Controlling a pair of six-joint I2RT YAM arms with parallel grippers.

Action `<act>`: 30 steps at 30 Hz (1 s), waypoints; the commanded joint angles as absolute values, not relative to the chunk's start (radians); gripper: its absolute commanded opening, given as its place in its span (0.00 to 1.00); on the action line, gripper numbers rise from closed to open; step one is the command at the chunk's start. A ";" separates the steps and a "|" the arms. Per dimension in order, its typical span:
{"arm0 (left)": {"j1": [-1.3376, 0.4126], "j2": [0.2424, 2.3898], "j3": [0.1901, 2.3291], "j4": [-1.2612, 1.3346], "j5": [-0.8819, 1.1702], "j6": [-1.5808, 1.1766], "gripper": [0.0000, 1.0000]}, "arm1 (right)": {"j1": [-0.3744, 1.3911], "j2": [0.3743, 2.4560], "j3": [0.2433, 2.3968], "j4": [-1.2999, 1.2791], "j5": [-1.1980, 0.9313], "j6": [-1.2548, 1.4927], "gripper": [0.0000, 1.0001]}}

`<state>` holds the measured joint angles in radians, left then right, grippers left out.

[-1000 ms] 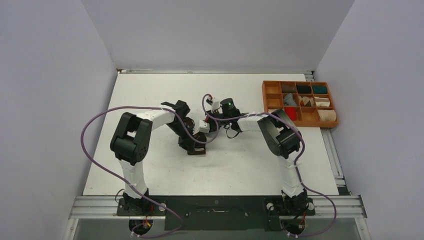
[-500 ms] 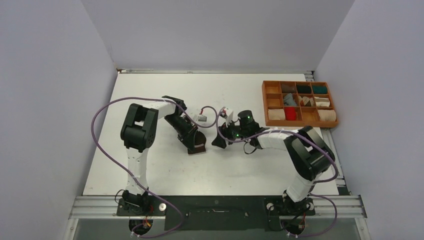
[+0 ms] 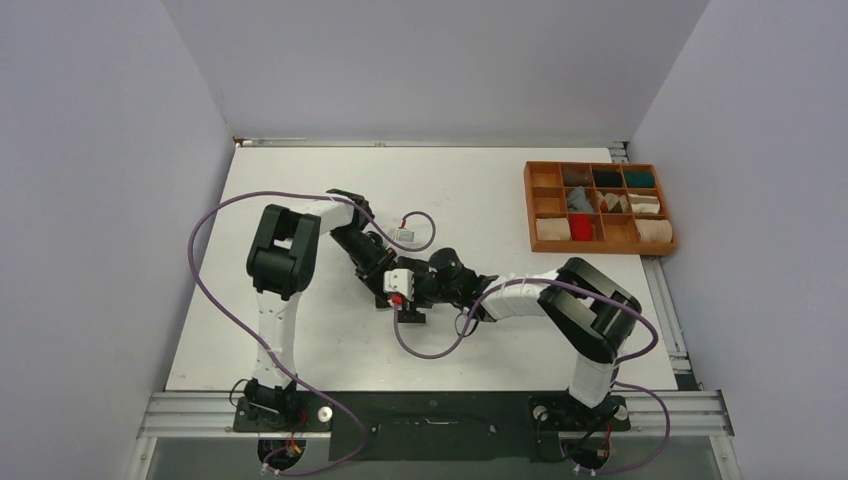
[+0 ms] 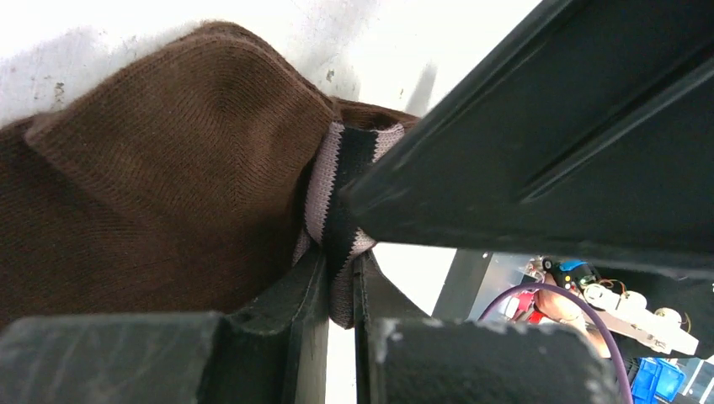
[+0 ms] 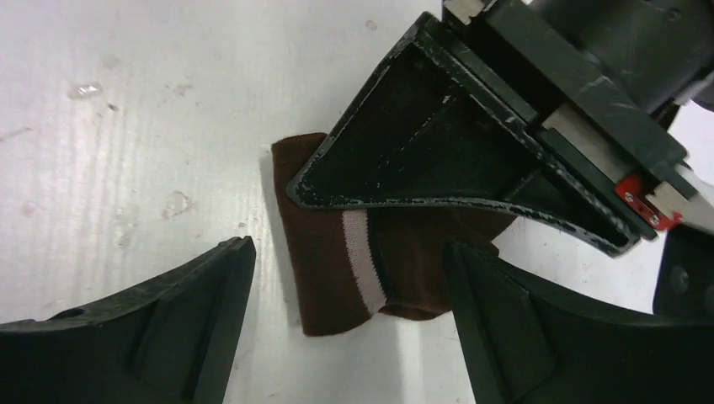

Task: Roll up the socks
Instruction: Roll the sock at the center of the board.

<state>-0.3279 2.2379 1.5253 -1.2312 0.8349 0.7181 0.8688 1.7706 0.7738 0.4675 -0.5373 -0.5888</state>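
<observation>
A dark brown sock [image 4: 160, 194] with a pale-striped cuff [image 4: 335, 181] lies on the white table. My left gripper [image 4: 341, 282] is shut on that cuff, with fabric pinched between the jaws. From the right wrist view the same sock [image 5: 324, 269] sits folded under the left gripper [image 5: 429, 160]. My right gripper [image 5: 349, 332] stands open around the sock's near end, one finger on each side, touching nothing. In the top view both grippers meet mid-table, left [image 3: 383, 283] and right [image 3: 400, 303], hiding the sock. A grey sock [image 3: 578, 198] and a red sock [image 3: 581, 226] sit in the tray.
A wooden compartment tray [image 3: 527, 200] stands at the back right with beige, cream and teal rolled bundles. Purple cables [image 3: 430, 345] loop over the table around both arms. Grey walls close in the left, back and right sides.
The right arm swung round to the front right of the sock and rose a little. Its gripper went from shut to wide open. The left gripper kept its hold and barely shifted.
</observation>
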 commanded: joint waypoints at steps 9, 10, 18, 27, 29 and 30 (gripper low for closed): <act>-0.322 2.289 1.523 -1.183 0.671 0.820 0.05 | 0.894 1.871 0.868 0.319 -0.446 -0.631 0.23; -0.321 2.272 1.518 -1.183 0.678 0.833 0.11 | 0.893 1.877 0.876 0.288 -0.440 -0.612 0.19; -0.249 1.991 1.383 -1.034 0.811 0.932 0.46 | 0.863 1.863 0.905 0.162 -0.554 -0.408 0.09; -0.235 1.610 1.039 -0.597 0.796 0.969 0.51 | 0.733 2.028 1.040 0.069 -0.918 -0.019 0.12; -0.270 1.541 0.932 -0.454 0.746 0.979 0.55 | 0.712 2.076 1.070 0.062 -0.988 0.045 0.13; -0.294 1.513 0.894 -0.418 0.713 0.989 0.58 | 0.703 2.097 1.082 0.059 -1.017 0.073 0.13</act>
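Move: The sock's striped cuff roll, still pinched at its left part by the left fingers, lies about 3 cm below the open right gripper, roughly 1 cm ahead and 1 cm to the left of it. From the left hand point, the roll's middle is level in height and depth, only about 1 cm to the right. The flat sock body stretches out ahead, its middle some 7 cm forward, 2 cm left and 5 cm below the right hand. Lower the right gripper about 3 cm onto the striped cuff roll and close its fingers round it, while the left gripper keeps its pinch. Then open the left, lift it away about 5 cm, going forward and left too, and swing its fingers from pointing backwards round to right-and-down. With the right hand nearly in place, roll the held cuff some 40 degrees forward, towards the sock body. ##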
